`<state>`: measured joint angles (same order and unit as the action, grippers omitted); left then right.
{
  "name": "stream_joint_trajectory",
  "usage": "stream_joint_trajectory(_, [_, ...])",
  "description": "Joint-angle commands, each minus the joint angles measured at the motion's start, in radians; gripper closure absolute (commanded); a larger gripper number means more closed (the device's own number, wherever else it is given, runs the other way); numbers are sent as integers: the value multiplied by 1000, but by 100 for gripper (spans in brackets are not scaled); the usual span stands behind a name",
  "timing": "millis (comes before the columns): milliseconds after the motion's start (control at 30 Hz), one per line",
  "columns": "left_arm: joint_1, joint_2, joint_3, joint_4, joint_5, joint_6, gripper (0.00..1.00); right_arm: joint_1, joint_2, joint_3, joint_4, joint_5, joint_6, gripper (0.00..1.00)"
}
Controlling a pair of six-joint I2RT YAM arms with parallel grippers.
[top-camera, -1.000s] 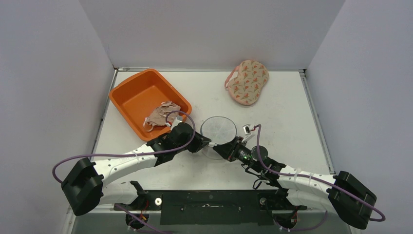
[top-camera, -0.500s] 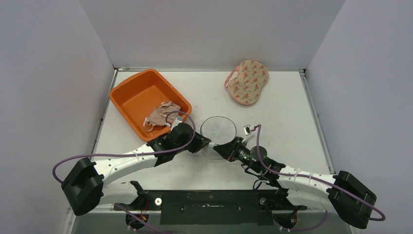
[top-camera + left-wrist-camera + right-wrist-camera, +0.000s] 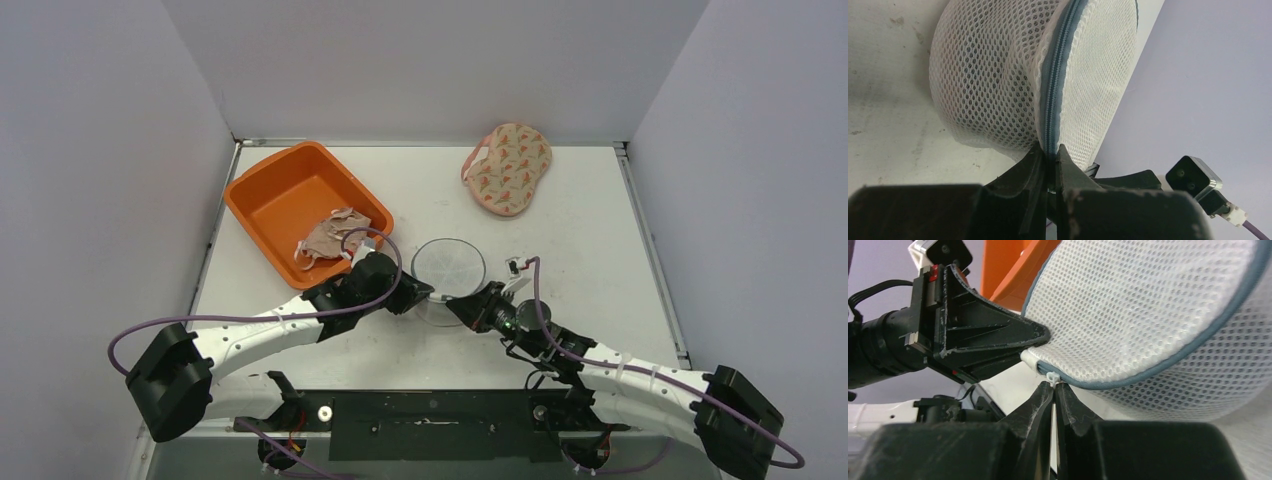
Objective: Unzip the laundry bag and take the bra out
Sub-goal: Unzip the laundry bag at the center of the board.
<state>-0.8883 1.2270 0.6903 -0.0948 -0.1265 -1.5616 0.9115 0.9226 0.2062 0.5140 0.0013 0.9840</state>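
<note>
A round white mesh laundry bag (image 3: 448, 262) with a grey-blue zipper (image 3: 1057, 75) stands mid-table. My left gripper (image 3: 427, 292) is shut on the zipper seam at the bag's near left edge (image 3: 1049, 151). My right gripper (image 3: 457, 304) is shut on the small white zipper pull (image 3: 1051, 377) at the bag's near edge, just right of the left fingers (image 3: 998, 335). The zipper looks shut along its visible length. No bra shows through the mesh (image 3: 1158, 310).
An orange tub (image 3: 270, 190) stands at the back left with a beige strappy garment (image 3: 330, 238) in it. A floral padded piece (image 3: 508, 168) lies at the back right. Grey walls close in the table on three sides.
My right arm has drawn back a little toward the near right, still pinching the zipper pull. The left gripper and the bag have barely moved.
</note>
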Motion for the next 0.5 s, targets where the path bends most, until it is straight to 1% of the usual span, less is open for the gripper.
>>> stream_joint_trajectory(0, [5, -4, 4, 27, -15, 54, 100, 4, -77, 78, -227, 124, -94, 95])
stream_joint_trajectory(67, [4, 8, 7, 36, 0, 76, 100, 6, -91, 103, -326, 156, -124, 95])
stream_joint_trajectory(200, [5, 49, 31, 50, 53, 148, 100, 9, -112, 124, -442, 213, -162, 95])
stream_joint_trajectory(333, [9, 96, 90, 28, 104, 294, 100, 19, -166, 121, -542, 269, -181, 95])
stream_joint_trajectory(467, [31, 136, 138, 28, 152, 442, 100, 39, -255, 109, -615, 292, -190, 95])
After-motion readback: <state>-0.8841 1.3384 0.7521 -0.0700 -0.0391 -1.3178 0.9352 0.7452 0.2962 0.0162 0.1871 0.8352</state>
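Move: Both grippers already pinch the laundry bag at the near edge of its lid. The right has the zip pull between its fingers, with the white end tab about 4 cm to its left and 2 cm farther out; from the left hand, which grips that tab, the pull is about 4 cm right and 2 cm back. The bag's middle is some 6 cm ahead of the right hand and 6 cm lower, about 1 cm left; the orange bin is roughly 24 cm ahead and 34 cm left. Keeping the zip pull pinched, the right hand drags it about 5 cm to the right along the lid edge, away from the left gripper, at first level with a slight reach forward, then sinking 2 to 3 cm and easing back as its fingers tip down by some 20 degrees. The left hand keeps its hold on the end tab but follows late, giving nearly 2 cm to the right and about as much down while turning clockwise. ##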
